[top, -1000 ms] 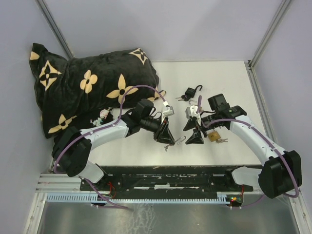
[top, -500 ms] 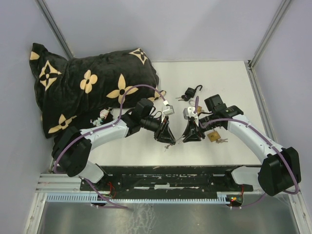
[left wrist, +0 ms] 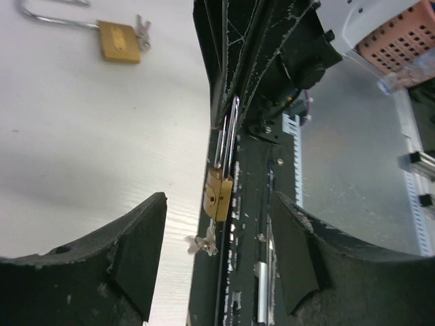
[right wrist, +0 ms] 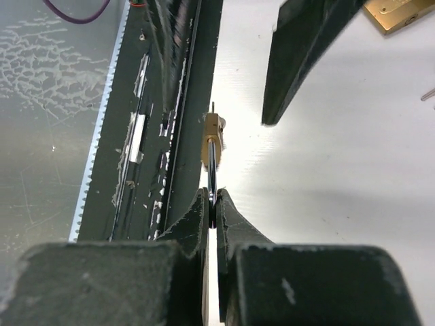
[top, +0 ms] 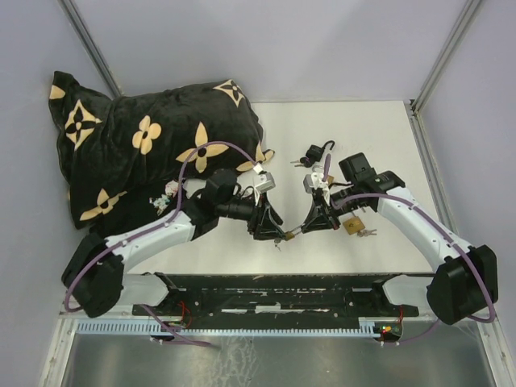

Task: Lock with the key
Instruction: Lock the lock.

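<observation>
A small brass padlock [left wrist: 219, 193] hangs just above the table's near edge, with a key [left wrist: 202, 243] sticking out of its underside. My right gripper [right wrist: 212, 204] is shut on the padlock's steel shackle [right wrist: 211, 159], and the brass body [right wrist: 213, 139] shows just beyond the fingertips. My left gripper [left wrist: 219, 204] is open, its two black fingers [left wrist: 139, 251] apart on either side of the padlock and touching neither lock nor key. From above, the padlock [top: 288, 235] sits between the left gripper [top: 272, 230] and the right gripper [top: 305, 228].
A second brass padlock [top: 352, 226] with keys lies right of the right gripper. A black padlock [top: 316, 153] with an open shackle lies further back. A black flowered cushion [top: 145, 145] fills the back left. The black base rail [top: 282, 294] runs just in front of the hanging padlock.
My right gripper has moved in and shut on the padlock's shackle. My left gripper has opened, let go and risen a little.
</observation>
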Robot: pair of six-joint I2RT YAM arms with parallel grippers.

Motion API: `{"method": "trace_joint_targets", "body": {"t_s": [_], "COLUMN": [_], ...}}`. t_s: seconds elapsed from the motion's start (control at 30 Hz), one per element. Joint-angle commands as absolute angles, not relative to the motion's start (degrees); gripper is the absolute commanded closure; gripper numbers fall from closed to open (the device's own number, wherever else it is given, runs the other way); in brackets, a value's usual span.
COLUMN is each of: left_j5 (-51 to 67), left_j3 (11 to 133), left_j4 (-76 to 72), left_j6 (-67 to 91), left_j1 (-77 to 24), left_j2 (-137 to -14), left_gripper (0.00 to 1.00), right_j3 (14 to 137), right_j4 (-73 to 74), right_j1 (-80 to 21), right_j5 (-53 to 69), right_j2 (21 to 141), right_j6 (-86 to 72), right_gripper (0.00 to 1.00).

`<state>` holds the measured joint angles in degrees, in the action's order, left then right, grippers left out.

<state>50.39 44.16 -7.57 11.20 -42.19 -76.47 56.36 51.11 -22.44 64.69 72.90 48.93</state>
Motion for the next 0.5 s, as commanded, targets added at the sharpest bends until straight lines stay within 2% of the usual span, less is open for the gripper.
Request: {"method": "trace_joint_targets", "body": {"t_s": [0.0,0.13,0.3,0.47], "left_j5": [38.4,28.2,20.0,19.6], "left_j3": [40.3,30.6,16.1,10.3], "left_j4": [-14.2,-27.2,-51.4,-63.7], "left_j6": [12.8,15.0,21.5,27.2], "left_j1": [-42.0,-42.1,-42.1,-43.3], "left_j2": [-66.5,-56.3,-47.2,-48.6], "left_gripper": [0.29,0.17,0.00,0.01], "right_j3": [59.8,61.0,61.5,61.5], "right_j4": [50.8,50.6,49.2,48.2], "right_j1": [-21.6,-21.0,-20.2,-19.7], "right_j5": [67.8,68.6,69.7,71.0], "right_j2": [71.7,72.5,72.6,72.0], "right_j6": [43.9,40.5,36.1,33.4], "right_gripper": [0.98,0.98,0.98,0.98]}}
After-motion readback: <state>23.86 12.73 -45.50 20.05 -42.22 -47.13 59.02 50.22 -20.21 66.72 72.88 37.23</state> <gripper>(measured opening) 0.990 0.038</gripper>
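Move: The small padlock, hanging by its shackle from the right hand with its keys trailing, sits at the mouth of the left hand's open fingers: about 2 cm to that hand's right, 1 cm back and 1 cm lower. From the right hand, the small padlock is some 4 cm left, 1 cm back and 2 cm below. On the table, the large brass padlock is roughly 15 cm to the right hand's right and 3 cm ahead; another brass padlock is 16 cm ahead, 8 cm right; both some 13 cm below. Leftward and up, about 6 cm and 5 cm, the left hand backs away from the small padlock, its already parted fingers spreading to fully open while the wrist swings some 30 degrees so the fingertips lift and turn counter-clockwise. The right hand keeps its pinch on the shackle and slowly rises about 2 cm. ##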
